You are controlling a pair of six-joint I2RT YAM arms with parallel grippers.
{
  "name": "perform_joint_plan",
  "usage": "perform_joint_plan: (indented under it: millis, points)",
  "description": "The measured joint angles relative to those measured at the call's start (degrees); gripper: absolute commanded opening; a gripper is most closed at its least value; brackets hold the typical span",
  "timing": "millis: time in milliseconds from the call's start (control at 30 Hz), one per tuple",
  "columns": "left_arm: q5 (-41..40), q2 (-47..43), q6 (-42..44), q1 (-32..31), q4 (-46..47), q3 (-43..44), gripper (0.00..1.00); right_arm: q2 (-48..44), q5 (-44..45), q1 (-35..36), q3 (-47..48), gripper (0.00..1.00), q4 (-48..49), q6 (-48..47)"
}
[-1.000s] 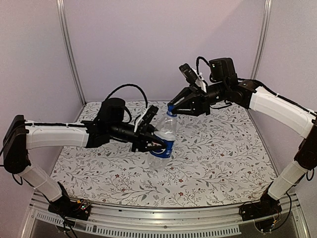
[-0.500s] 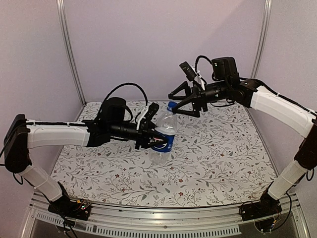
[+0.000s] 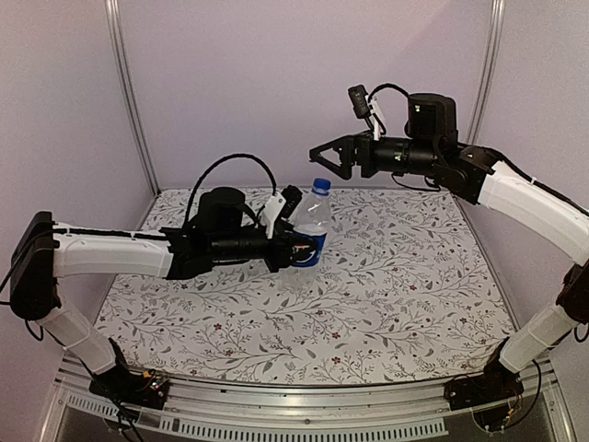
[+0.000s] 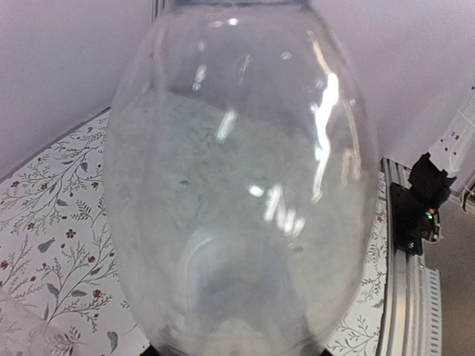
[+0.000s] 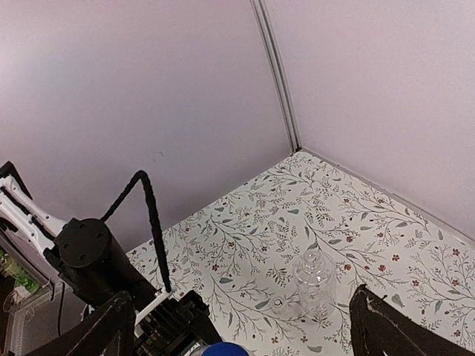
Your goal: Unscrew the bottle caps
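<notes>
My left gripper (image 3: 300,247) is shut on the blue label band of the Pepsi bottle (image 3: 312,230) and holds it upright above the table. The bright blue cap (image 3: 320,186) sits on the bottle's neck. In the left wrist view the clear body of the bottle (image 4: 237,185) fills the frame and hides the fingers. My right gripper (image 3: 329,159) hangs open above and just right of the blue cap (image 5: 223,348), touching nothing. The plain bottle (image 5: 315,278) stands uncapped on the table, with a small clear cap (image 5: 277,302) lying beside it.
The floral table cover (image 3: 405,285) runs to lilac walls at the back and sides, with metal posts in the corners (image 3: 129,101). The left arm's black cable (image 5: 152,222) loops up above its wrist.
My right gripper opened off the blue cap and rose up and back. The left arm moved the Pepsi bottle back and set it more upright.
</notes>
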Motion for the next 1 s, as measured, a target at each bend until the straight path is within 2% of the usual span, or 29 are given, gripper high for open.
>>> perform_joint_plan:
  millis: [133,333,1000]
  points:
    - [-5.2,0.2,0.0,-1.0,0.0,0.5,0.31,0.8,5.2,1.2,1.0,0.99,-0.2,3.1]
    - [-10.0,0.3,-0.5,-1.0,0.0,1.4,0.32,3.5,8.0,1.9,1.2,0.95,-0.3,6.3]
    - [-14.3,1.3,-1.0,-1.1,-1.0,2.0,0.32,6.8,6.0,3.1,1.7,0.6,-2.8,7.5]
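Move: The blue cap, on the bottle still gripped by the left hand, lies about 6 cm below the right hand, roughly 2 cm back and 3 cm to its left. The bottle's label is some 18 cm below the right hand, about 3 cm back and 6 cm left; the clear bottle stands very roughly 17 cm ahead, 18 cm left and 28 cm below. From the left hand, the cap is about 12 cm up, 1 cm ahead and 3 cm right. With the left hand's grip on the bottle continuing, that hand carries it about 3.5 cm forward while turning some 13 degrees counter-clockwise. The right hand eases forward briefly, then sinks about 5 cm and goes some 3 cm left onto the cap, fingers tipping down about 10 degrees and starting wide open, then closing to about two thirds; a touch on the cap isn't visible. ##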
